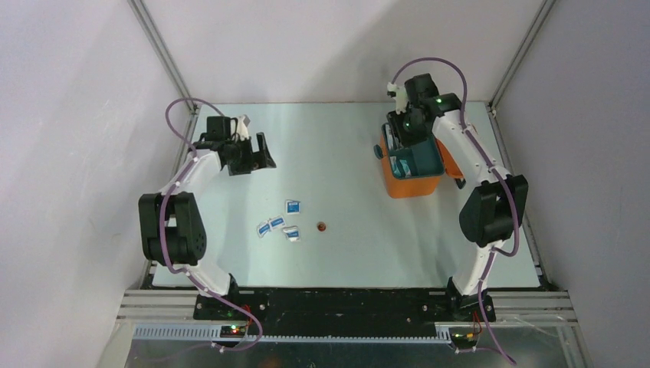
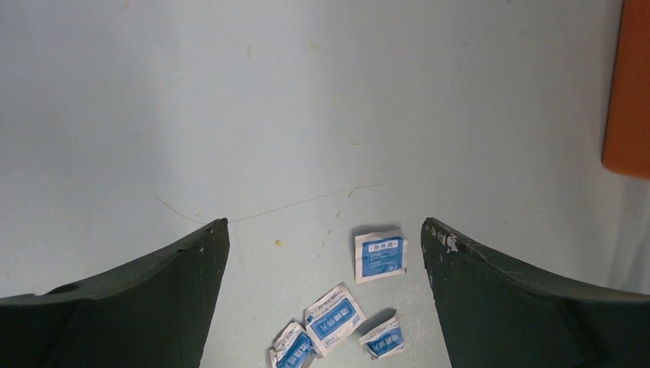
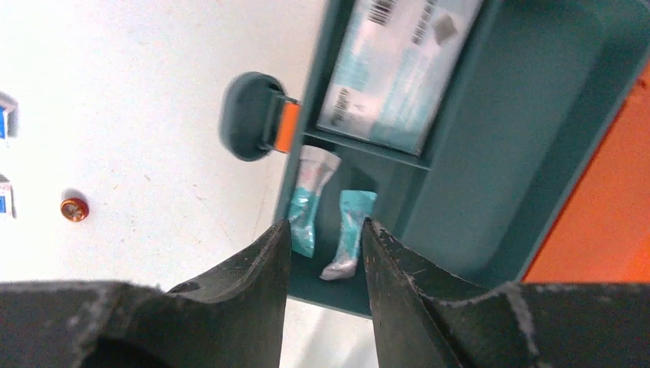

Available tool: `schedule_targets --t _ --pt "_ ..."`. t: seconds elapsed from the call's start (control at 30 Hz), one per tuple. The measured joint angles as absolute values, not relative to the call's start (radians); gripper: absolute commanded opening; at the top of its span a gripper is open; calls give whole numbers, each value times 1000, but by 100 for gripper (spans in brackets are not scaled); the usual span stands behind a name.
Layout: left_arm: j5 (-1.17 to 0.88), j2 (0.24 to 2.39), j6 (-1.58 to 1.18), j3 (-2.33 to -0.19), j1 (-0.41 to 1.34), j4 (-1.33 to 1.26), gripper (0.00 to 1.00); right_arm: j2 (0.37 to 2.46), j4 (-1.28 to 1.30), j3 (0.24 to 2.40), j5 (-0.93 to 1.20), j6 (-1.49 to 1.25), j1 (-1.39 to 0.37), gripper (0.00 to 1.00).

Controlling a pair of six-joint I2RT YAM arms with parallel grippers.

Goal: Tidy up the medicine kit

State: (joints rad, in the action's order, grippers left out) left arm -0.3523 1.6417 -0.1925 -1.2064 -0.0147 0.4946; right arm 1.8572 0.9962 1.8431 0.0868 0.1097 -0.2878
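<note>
The medicine kit is an orange box with its lid open, standing at the back right of the table. In the right wrist view its teal tray holds a flat barcoded packet and two teal sachets in a narrow compartment. My right gripper hovers over that compartment, jaws partly apart, nothing between them. It is also in the top view. My left gripper hangs wide open and empty at the back left; several blue-and-white sachets lie on the table below it.
A small red-brown round piece lies near the blue-and-white sachets at mid-table. The kit's round grey-teal latch sticks out on its left side. The orange lid lies open to the kit's right. Enclosure walls border the table.
</note>
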Motion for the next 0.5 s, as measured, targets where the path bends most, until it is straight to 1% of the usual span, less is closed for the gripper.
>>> schedule_targets --t 0.07,0.1,0.17,0.2,0.23,0.43,0.47,0.5 --pt "-366 1642 -163 -1206 -1 505 95 1857 992 1856 103 137 -308 43" --pt "-378 1642 -145 -1206 13 513 90 1857 991 1863 108 151 -326 43" --pt "-397 1642 -108 -1206 41 525 84 1860 988 1880 111 175 -370 43" --pt "-398 1643 -101 -1206 59 529 82 1863 984 1890 112 189 -394 43" --pt "-401 1645 -84 -1206 77 533 78 1867 979 1897 112 202 -416 43" --pt "-405 1738 0 -1206 196 577 71 1890 973 1916 158 266 -504 40" --pt "-405 1760 3 -1206 209 590 71 1892 978 1916 184 271 -505 42" --pt "-404 1777 6 -1206 217 602 70 1893 984 1916 222 273 -502 47"
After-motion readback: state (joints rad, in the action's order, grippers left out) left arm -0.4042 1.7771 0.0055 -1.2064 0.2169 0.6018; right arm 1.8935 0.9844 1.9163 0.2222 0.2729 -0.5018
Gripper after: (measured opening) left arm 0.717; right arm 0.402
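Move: From my left hand, the nearest blue sachet lies about 9 cm back, 10 cm right and 11 cm below; another sits 14 cm back and 6 cm right, and a creased one 18 cm back and 10 cm right. My right hand is above the tray, whose middle is roughly 1 cm ahead, 3 cm right and 6 cm below; from it the red cap is some 17 cm back, 27 cm left and 18 cm below. I sweep my left hand right, back and, mostly late, down towards the nearest blue sachet, about 11 cm in all, turning clockwise some 25 degrees while its fingers narrow but stay open. Meanwhile I carry my empty right hand left, off the tray and towards the red cap, about 11 cm, drifting a little back and turning counter-clockwise, fingers still part open. ##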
